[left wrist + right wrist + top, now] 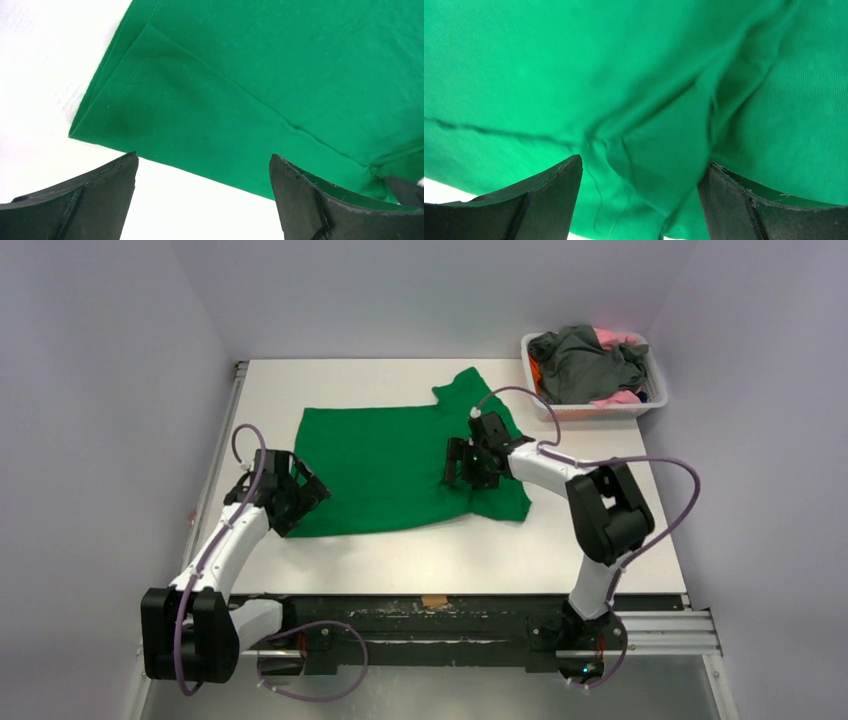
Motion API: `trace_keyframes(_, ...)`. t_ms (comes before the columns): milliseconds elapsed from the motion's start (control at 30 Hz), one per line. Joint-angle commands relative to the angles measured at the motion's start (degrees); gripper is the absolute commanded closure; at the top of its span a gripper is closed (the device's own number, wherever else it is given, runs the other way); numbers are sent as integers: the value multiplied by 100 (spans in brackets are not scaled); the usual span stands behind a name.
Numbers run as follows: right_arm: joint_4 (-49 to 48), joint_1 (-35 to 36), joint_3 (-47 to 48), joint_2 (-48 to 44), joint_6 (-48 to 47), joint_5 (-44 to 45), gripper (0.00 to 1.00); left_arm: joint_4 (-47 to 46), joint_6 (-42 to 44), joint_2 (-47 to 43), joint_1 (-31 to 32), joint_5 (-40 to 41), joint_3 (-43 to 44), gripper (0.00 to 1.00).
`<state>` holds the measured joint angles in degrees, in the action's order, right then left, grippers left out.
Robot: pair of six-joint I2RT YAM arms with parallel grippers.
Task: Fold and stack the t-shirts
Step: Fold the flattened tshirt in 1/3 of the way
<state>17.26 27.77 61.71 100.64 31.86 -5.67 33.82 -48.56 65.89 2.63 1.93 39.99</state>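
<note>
A bright green t-shirt lies spread on the white table, with a sleeve pointing to the back right. My left gripper stands open at the shirt's near left corner. In the left wrist view that hemmed corner lies just beyond the open left gripper, apart from both fingers. My right gripper hovers open over the shirt's right side. The right wrist view shows rumpled green fabric under the open right gripper, with nothing pinched.
A white slatted basket stands at the back right corner. It holds a dark grey t-shirt, a pink one and a bit of orange. Grey walls close in on three sides.
</note>
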Motion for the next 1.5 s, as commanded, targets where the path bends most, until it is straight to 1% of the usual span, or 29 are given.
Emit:
trace_keyframes(0, -387, 71, 1301, 803, -46, 165, 20, -138, 111, -240, -17, 118, 40, 0)
trace_keyframes(67, -218, 71, 1858, 1098, 55, 229, 21, -126, 122, -230, -18, 110, 57, 0)
trace_keyframes(100, 28, 71, 2151, 1222, 70, 366, 21, -110, 126, -218, -17, 106, 77, 0)
trace_keyframes(167, 426, 75, 2575, 1291, 56, 867, 22, -72, 135, -193, -17, 108, 128, 0)
trace_keyframes(267, 674, 75, 2745, 1196, 44, 1265, 22, -106, 140, -157, -17, 99, 198, 0)
trace_keyframes(367, 1216, 79, 2905, 1169, 29, 1733, 21, -136, 137, -75, -17, 64, 284, 0)
trace_keyframes(400, 1210, 78, 2893, 1160, -31, 1664, 21, -164, 136, -44, -17, 39, 298, 0)
trace_keyframes(467, 810, 80, 2762, 1151, -208, 761, 21, -208, 135, 37, -17, 6, 343, 0)
trace_keyframes(500, 630, 80, 2710, 1157, -235, 472, 22, -210, 140, 75, -17, 1, 369, 0)
trace_keyframes(533, 611, 91, 2717, 1174, -265, 409, 22, -202, 144, 104, -17, 2, 396, 0)
trace_keyframes(767, 818, 149, 2575, 1205, -50, 565, 22, -150, 175, 111, -17, 80, 422, 0)
trace_keyframes(867, 1000, 176, 2427, 1124, 170, 1076, 22, -134, 187, 110, -17, 133, 422, 0)
trace_keyframes(933, 873, 172, 2166, 992, 244, 1278, 22, -145, 189, 109, -17, 140, 422, 0)
trace_keyframes(1000, 766, 176, 1966, 914, 259, 1335, 22, -192, 191, 122, -17, 128, 397, 0)
trace_keyframes(1100, 507, 247, 1905, 987, 184, 1033, 23, -233, 204, 166, -18, 80, 400, 0)
trace_keyframes(1233, 121, 329, 2174, 1195, 72, 755, 23, -215, 223, 210, -17, 103, 422, 0)
trace_keyframes(1467, 103, 468, 3483, 1848, -83, 657, 24, -155, 217, 196, -19, 200, 446, 0)
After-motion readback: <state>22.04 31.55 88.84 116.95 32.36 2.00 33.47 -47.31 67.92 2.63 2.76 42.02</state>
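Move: The bunched green cloth at the right part of the t-shirt's folded-up strip lies almost under the right hand, about 1 cm back, 1 cm left and 2 cm below. From that hand, the shirt's near right corner is some 12 cm right and 10 cm back; the far sleeve, 20 cm straight ahead. From the left hand the bunch is about 30 cm right, 6 cm ahead and 5 cm below. The bunched cloth is dragged forward and left by the open right hand, its right-hand finger resting on the crease. The hand sweeps about 10 cm forward and slightly left while rising, eases back some 4 cm and down as far, then pushes forward-left again, rising a little. Its fingers stay wide and tilt outward by only some 10 degrees. ##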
